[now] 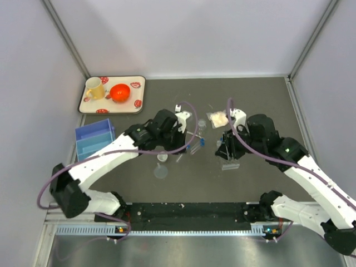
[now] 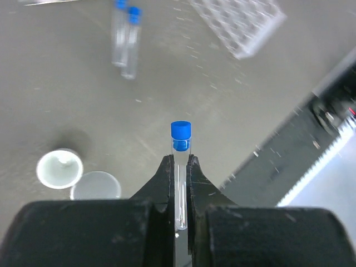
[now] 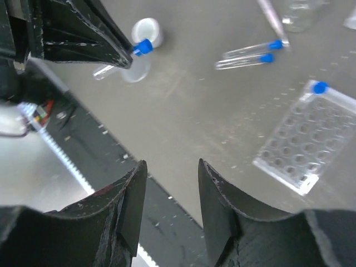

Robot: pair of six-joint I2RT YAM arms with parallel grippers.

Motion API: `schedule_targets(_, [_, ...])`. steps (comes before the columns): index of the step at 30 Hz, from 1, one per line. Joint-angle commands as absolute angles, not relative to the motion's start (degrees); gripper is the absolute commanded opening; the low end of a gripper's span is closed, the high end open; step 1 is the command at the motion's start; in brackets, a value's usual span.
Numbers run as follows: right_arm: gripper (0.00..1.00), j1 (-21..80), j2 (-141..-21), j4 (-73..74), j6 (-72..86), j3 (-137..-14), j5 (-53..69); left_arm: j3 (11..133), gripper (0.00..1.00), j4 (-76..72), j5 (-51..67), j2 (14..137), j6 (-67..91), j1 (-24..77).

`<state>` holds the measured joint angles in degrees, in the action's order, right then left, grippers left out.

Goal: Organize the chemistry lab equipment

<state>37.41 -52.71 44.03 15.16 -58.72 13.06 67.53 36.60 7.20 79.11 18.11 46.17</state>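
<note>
My left gripper (image 2: 179, 161) is shut on a clear blue-capped tube (image 2: 181, 146), held above the table with its cap sticking out past the fingertips. Two more blue-capped tubes (image 2: 124, 40) lie side by side beyond it. The gridded clear tube rack (image 3: 305, 143) lies flat on the table with one blue cap (image 3: 319, 87) at its far corner. A small white cup and a clear funnel sit just left of the left gripper. My right gripper (image 3: 172, 167) hangs open and empty over the middle of the table, beside the rack. A thin rod (image 3: 272, 19) lies near the loose tubes.
At the back left stands a patterned tray (image 1: 139, 103) with a yellow mug (image 1: 95, 88) and an orange-red bowl (image 1: 119, 92). A blue bin (image 1: 93, 139) sits at the left. A small clear beaker (image 1: 201, 127) and a plastic packet (image 1: 217, 118) lie mid-table. The black rail (image 1: 189, 211) borders the near edge.
</note>
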Motion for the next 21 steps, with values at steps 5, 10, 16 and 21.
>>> schedule_targets(5, [0.44, 41.65, -46.93, 37.36, 17.92, -58.89, 33.13, 63.29, 0.00, 36.30, 38.74, 67.25, 9.41, 46.76])
schedule_targets(10, [0.44, 48.16, -47.55, 34.11, 20.30, -58.36, 32.09, 61.17, 0.00, 33.14, 46.49, 62.94, 9.67, 47.55])
schedule_targets(16, [0.44, 52.11, -49.04, 30.51, 21.89, -57.83, 30.77, 59.51, 0.00, 30.06, 51.15, 59.60, 11.16, 47.90])
schedule_targets(21, [0.44, 54.75, -51.06, 28.31, 22.76, -57.66, 29.71, 58.62, 0.00, 28.04, 52.12, 58.10, 12.65, 48.34])
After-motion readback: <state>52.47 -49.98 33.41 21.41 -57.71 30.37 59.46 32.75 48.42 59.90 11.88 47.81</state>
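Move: About 17 cm to the left of the right hand's open fingers, 4 cm farther out and 5 cm lower, is the blue-capped test tube held by the left hand. From the right hand the rack lies 10 cm ahead, 3 cm right and 20 cm below. From the left hand those open fingers are 17 cm right, 4 cm back and 5 cm up; the white cup stands 5 cm ahead and 10 cm left, the funnel 2 cm back and 11 cm left, both some 15 cm below. Drawing back about 15 cm and rising 9 cm, the left hand keeps its pinch on the test tube and swings its fingers clockwise and more level, some 45 degrees in all, to point right. The right hand comes back 10 cm, left 7 cm and up 5 cm towards the tube's cap, turning counter-clockwise to face it, fingers staying part open and easing in at the end. ##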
